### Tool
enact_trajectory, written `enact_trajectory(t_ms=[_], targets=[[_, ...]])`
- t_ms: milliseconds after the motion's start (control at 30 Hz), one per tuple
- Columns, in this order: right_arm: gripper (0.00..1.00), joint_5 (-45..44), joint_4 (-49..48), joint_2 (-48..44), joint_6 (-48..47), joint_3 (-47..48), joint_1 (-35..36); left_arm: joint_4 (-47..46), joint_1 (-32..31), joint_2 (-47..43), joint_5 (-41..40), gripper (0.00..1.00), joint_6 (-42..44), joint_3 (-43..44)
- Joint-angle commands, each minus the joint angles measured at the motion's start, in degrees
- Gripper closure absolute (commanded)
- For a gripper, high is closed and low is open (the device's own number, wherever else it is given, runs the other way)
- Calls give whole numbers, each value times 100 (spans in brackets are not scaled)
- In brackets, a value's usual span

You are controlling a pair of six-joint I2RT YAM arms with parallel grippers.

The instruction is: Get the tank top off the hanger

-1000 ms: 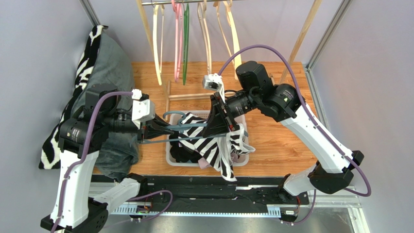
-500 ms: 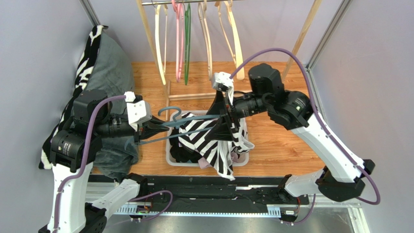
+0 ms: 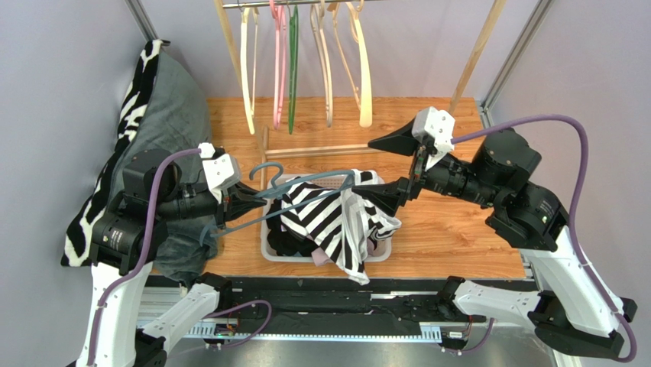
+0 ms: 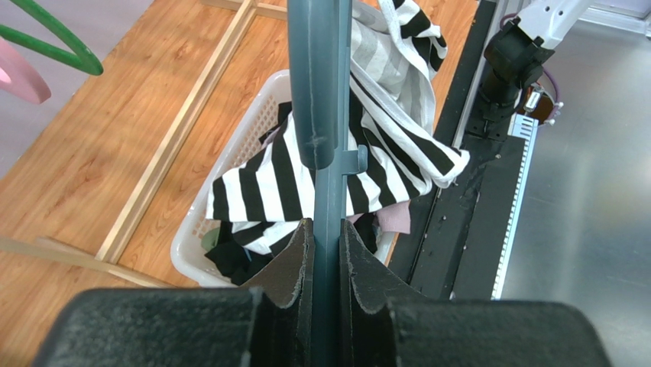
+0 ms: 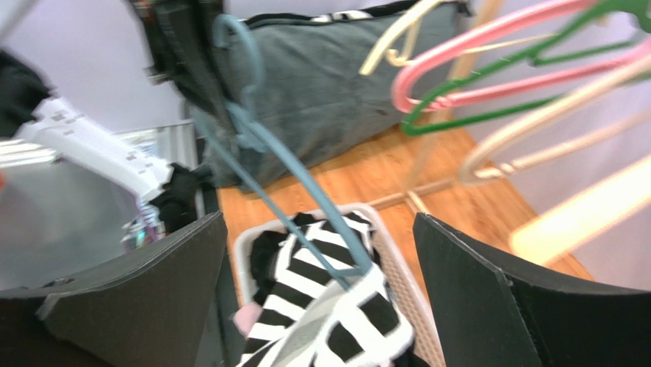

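My left gripper (image 3: pixel 238 203) is shut on the upper bar of a blue-grey hanger (image 3: pixel 302 184), which reaches right over the basket. In the left wrist view the bar (image 4: pixel 317 76) runs straight up from between the jaws (image 4: pixel 326 229). The black-and-white striped tank top (image 3: pixel 336 222) droops from the hanger's far end into the basket and over its front rim. My right gripper (image 3: pixel 386 172) stands wide open just right of that end, with nothing between its fingers. Its wrist view shows the hanger (image 5: pixel 306 183) and the tank top (image 5: pixel 336 321) ahead of the open gripper (image 5: pixel 317 222).
A white laundry basket (image 3: pixel 265 248) with dark clothes sits on the wooden floor between the arms. Cream, pink and green hangers (image 3: pixel 290 69) hang from a rail at the back. A grey pillow with a zebra cover (image 3: pixel 179 99) leans at the left wall.
My right gripper has opened, let go of the tank top and drawn back to the right. The top has slumped toward the basket. The left gripper still holds the hanger, now tilted a little.
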State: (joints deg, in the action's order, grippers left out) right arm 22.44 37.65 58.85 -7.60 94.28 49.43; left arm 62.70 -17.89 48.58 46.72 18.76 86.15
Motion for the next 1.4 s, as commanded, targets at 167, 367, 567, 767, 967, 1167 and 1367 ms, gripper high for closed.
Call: enact_trajectory(t_ms=[167,367,567,767,967,1167,1367], targets=[[0,-1303,-90,-1804,715,-2447,23,-434,22,-94,-84,100,-338,112],[0,-1444,-494,-2352,1383,-3626,23,-434,22,-41,30,100,-435,297],[0,-1970,-793,-1878,1235,-3724,23,-311,22,-68,162,100,-435,490],[62,-2744,-1066,-1185,909,-3250,14,-126,57,-68,4,100,-330,807],[100,-2938,-1084,-1104,786,-2371,14,-109,84,-173,-442,100,-268,702],[100,-3377,-742,-1042,399,-1396,-30,23,93,-270,-769,100,-92,745],[100,-4001,-566,-1016,250,-1280,-91,391,110,-332,-534,100,92,1043]])
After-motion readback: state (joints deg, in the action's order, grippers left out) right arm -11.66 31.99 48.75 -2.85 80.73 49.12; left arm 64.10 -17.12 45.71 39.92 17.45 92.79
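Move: The right hand hovers open and empty. The middle of the striped tank top lies about 2 cm ahead, 4 cm left and 19 cm below it, with its loose right-hand folds some 5 cm ahead, 4 cm right and 18 cm down. The hanger's right end is level ahead, 5 cm left and 8 below; the basket is roughly 6 ahead, 8 left, 42 below. From the left hand, holding the hanger, the tank top is about 4 cm ahead, 16 right, 13 below. The right hand drops about 18 cm past the hanger's right end with its fingers wide open, drifting right, then reaches some 6 cm forward into the tank top's loose right-hand folds, shuts on them and hauls them up about 16 cm and a little farther right, its wrist turning some 35 degrees clockwise over the whole move. The left hand keeps its pinch on the hanger meanwhile, raising it about 4 cm and finally easing it 2 cm left, away from the pulling hand. ##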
